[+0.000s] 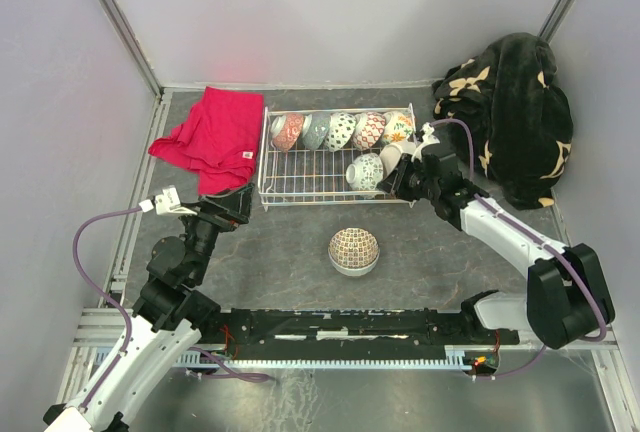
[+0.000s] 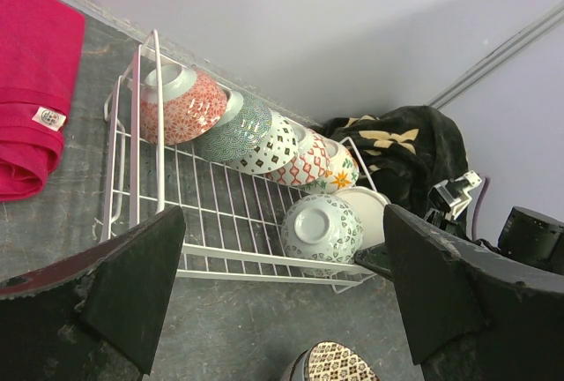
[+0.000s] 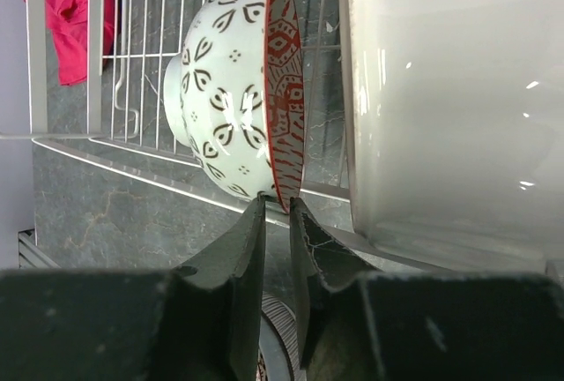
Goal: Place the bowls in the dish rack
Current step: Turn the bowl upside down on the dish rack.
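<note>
The dish rack (image 1: 263,170) holds a back row of several patterned bowls (image 1: 340,131) standing on edge. In its front right corner a white bowl with dark leaf marks and a red-lined rim (image 3: 229,99) stands on edge beside a plain white bowl (image 3: 449,99). My right gripper (image 3: 278,205) reaches over the rack's front rail, its fingers a narrow gap apart on either side of the leaf bowl's rim. One brown-patterned bowl (image 1: 354,250) sits upright on the table in front of the rack. My left gripper (image 1: 238,202) hovers wide open and empty near the rack's front left corner.
A red cloth (image 1: 212,137) lies left of the rack. A black floral blanket (image 1: 515,112) is heaped at the back right, close behind the right arm. Grey walls close in the table on three sides.
</note>
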Controlling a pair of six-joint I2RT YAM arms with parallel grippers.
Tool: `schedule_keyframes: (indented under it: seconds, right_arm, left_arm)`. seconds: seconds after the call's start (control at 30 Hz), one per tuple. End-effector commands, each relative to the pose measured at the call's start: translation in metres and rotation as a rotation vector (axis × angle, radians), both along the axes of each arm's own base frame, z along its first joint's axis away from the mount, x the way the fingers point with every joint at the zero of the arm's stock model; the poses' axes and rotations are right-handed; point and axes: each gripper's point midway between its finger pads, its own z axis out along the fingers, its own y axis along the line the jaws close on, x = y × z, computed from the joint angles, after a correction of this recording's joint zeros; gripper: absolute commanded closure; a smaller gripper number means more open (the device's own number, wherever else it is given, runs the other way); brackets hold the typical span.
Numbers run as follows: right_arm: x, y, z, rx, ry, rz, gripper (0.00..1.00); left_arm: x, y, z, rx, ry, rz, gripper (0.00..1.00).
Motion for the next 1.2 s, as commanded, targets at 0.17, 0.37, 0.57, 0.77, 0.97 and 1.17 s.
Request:
schedule_keyframes:
  seconds: [0.17, 0.37, 0.57, 0.77, 0.97, 1.17]
  right_arm:
    - [-0.01, -0.007, -0.002, -0.027, 0.031, -0.01, 0.74]
    - [-0.015, -0.009, 0.006, -0.021, 0.014, -0.009, 0.74]
    - [-0.025, -0.013, 0.013, -0.013, -0.003, -0.008, 0.73]
    - [-0.038, -0.009, 0.039, 0.029, -0.074, 0.046, 0.64]
    - [-0.047, -0.006, 0.062, 0.043, -0.171, 0.121, 0.5]
    - [-0.049, -0.001, 0.066, 0.061, -0.191, 0.152, 0.32]
  left_arm:
    - [-0.001, -0.001, 0.018, -0.013, -0.05, -0.009, 0.01]
    - [-0.001, -0.001, 0.018, -0.013, -0.05, -0.008, 0.01]
    - [-0.001, -0.001, 0.017, -0.011, -0.048, -0.009, 0.01]
    - [-0.001, -0.001, 0.016, -0.01, -0.047, -0.007, 0.01]
    - [-0.001, -0.002, 0.018, -0.009, -0.051, -0.011, 0.01]
    - [-0.002, -0.003, 0.02, -0.011, -0.055, -0.022, 0.01]
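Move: The patterned bowl is already tipped over in the dish rack, its near rim still between the right fingertips. Its middle lies about 4 cm ahead, 4 cm to the left and roughly level. The plain white bowl stands about 7 cm ahead and 3 cm to the right; the stacked bowls on the table are some 12 cm back, 6 cm left and 9 cm lower. From the left hand the patterned bowl lies about 12 cm ahead, 24 cm right and 13 cm below. The right fingertips come free of the patterned bowl's near rim: after a slight shift to the right, the slightly open hand draws back off the rack's front edge, then climbs steeply as the fingers spread to a bit over half open. It ends about 5 cm back and 5.5 cm up, the fingers tilted up by some 5 degrees. ##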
